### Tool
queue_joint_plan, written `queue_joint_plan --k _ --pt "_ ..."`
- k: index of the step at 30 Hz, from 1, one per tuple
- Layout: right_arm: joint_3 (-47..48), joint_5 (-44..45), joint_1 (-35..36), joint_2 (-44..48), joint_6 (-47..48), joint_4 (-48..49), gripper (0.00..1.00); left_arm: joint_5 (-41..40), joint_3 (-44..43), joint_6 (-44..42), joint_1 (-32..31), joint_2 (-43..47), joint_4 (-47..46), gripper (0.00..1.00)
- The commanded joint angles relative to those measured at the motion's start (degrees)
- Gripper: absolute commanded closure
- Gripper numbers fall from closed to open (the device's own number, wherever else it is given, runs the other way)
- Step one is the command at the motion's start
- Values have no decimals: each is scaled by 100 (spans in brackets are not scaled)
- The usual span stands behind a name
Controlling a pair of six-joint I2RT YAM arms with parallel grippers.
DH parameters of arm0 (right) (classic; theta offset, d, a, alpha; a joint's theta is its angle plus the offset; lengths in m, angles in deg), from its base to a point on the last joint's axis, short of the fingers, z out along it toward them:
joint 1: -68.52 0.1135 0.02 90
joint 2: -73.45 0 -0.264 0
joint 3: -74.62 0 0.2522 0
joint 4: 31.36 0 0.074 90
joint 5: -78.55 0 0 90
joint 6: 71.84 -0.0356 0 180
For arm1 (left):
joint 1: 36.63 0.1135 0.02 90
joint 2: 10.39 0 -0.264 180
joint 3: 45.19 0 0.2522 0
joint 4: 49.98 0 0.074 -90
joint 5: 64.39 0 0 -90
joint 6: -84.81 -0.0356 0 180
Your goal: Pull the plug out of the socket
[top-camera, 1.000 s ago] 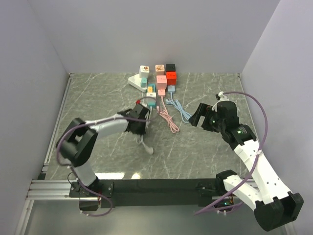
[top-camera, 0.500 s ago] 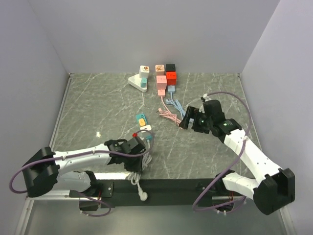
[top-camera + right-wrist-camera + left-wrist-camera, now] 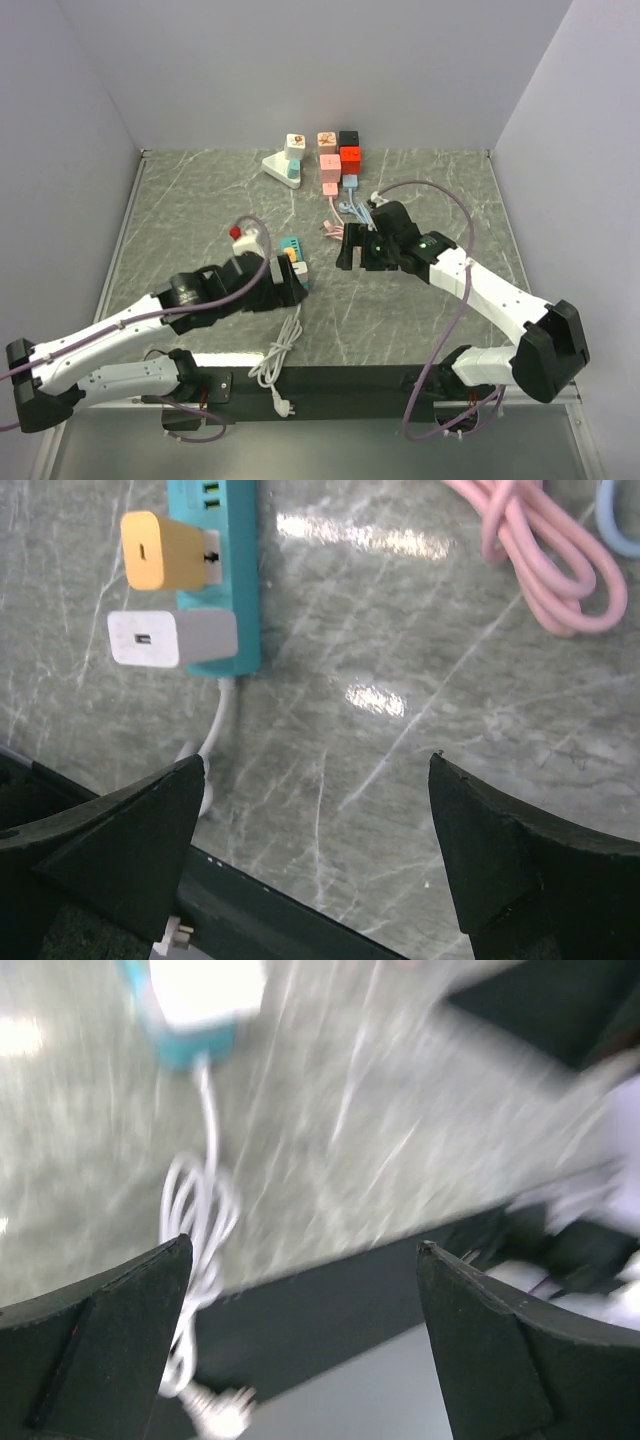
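A teal socket strip (image 3: 292, 243) (image 3: 222, 570) lies flat on the marble table, with a yellow plug (image 3: 165, 550) and a white plug (image 3: 170, 637) seated in its top. Its white cable (image 3: 283, 345) (image 3: 215, 730) runs down over the table's near edge. My right gripper (image 3: 347, 252) (image 3: 318, 760) hovers open just right of the strip and holds nothing. At the strip's near-left side my left gripper (image 3: 287, 290) (image 3: 305, 1245) is also open and empty. Its view is blurred, showing the strip (image 3: 195, 1010) and the coiled cable (image 3: 200, 1215).
Pink, red and black blocks (image 3: 340, 158) and a white base (image 3: 278, 165) stand at the back. A pink cable (image 3: 334, 226) (image 3: 540, 565) and a blue cable (image 3: 360, 208) lie behind my right gripper. The dark rail (image 3: 330, 380) borders the near edge, and walls close in both sides.
My left gripper has opened and let go of the white cable, then moved up from the near edge to the strip. My right gripper has moved left toward the strip.
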Motion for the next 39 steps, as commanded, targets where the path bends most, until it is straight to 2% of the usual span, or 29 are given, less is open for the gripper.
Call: queue_joint_plan --k 1,5,7,12,14,19,21,23,27,30,32,36,38,39 --pt "523 456 224 -245 -85 61 1 -856 -615 -34 383 67 -38 1" --pt "1068 912 557 -658 46 -70 1 -962 -705 -131 1209 198 -29 1" --pt "1516 1010 715 -1053 169 -202 1 -901 -609 -289 1815 321 -143 1" --pt "2534 1309 1032 -1967 292 -562 1 -313 -389 -728 2975 428 -731 1" --pt "2773 1353 1137 -2161 310 -607 2 -15 -345 -860 3213 253 -776 1" --pt "3862 2082 1472 -3127 459 -1037 5 636 217 -1133 3943 -55 -1373 1" --pt "4248 2074 1551 -3539 425 -1212 6 786 340 -1125 4180 -144 -1461 1" --pt "4478 2083 1595 -3865 433 -1257 7 1006 446 -1125 4304 -118 -1558 1" --pt "4813 2136 1648 -4367 451 -1424 12 945 569 -1133 4357 84 -1585 1" --pt "4971 2057 1674 -4658 477 -1521 21 1015 718 -1116 4454 225 -1567 1" --pt "4910 1926 1665 -4719 495 -1434 23 1086 798 -1107 4480 312 -1567 1" --pt "4840 1785 1665 -4825 434 -1433 34 1200 1017 -1019 4515 392 -1646 1" --pt "4709 1679 1665 -4825 372 -1381 50 1296 1167 -993 4524 418 -1760 1" --pt "4638 1600 1665 -4799 354 -1328 50 1323 1167 -993 4524 418 -1804 1"
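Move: The yellow plug on the teal socket sits about 16 cm to the right hand's left, some 6 cm farther out and roughly 8 cm lower. The white plug beside it is about 4 cm nearer the robot and 2 cm to the right of the yellow one. The pink cord bundle lies some 11 cm ahead of the right hand, about 1 cm left and 13 cm below. From the left hand, the yellow plug is about 12 cm ahead, 2 cm left and 12 cm below. Its open fingers come down on either side of the yellow plug and start to close on it, to about half their opening: the right hand sweeps some 15 cm left and about 6 cm forward, then drops onto the plug, tilting some 25 degrees to point more steeply down. The left hand, still wide open, clears off left and forward, about 14 cm and 13 cm, first rising and then sinking, turning 30 degrees counter-clockwise. ##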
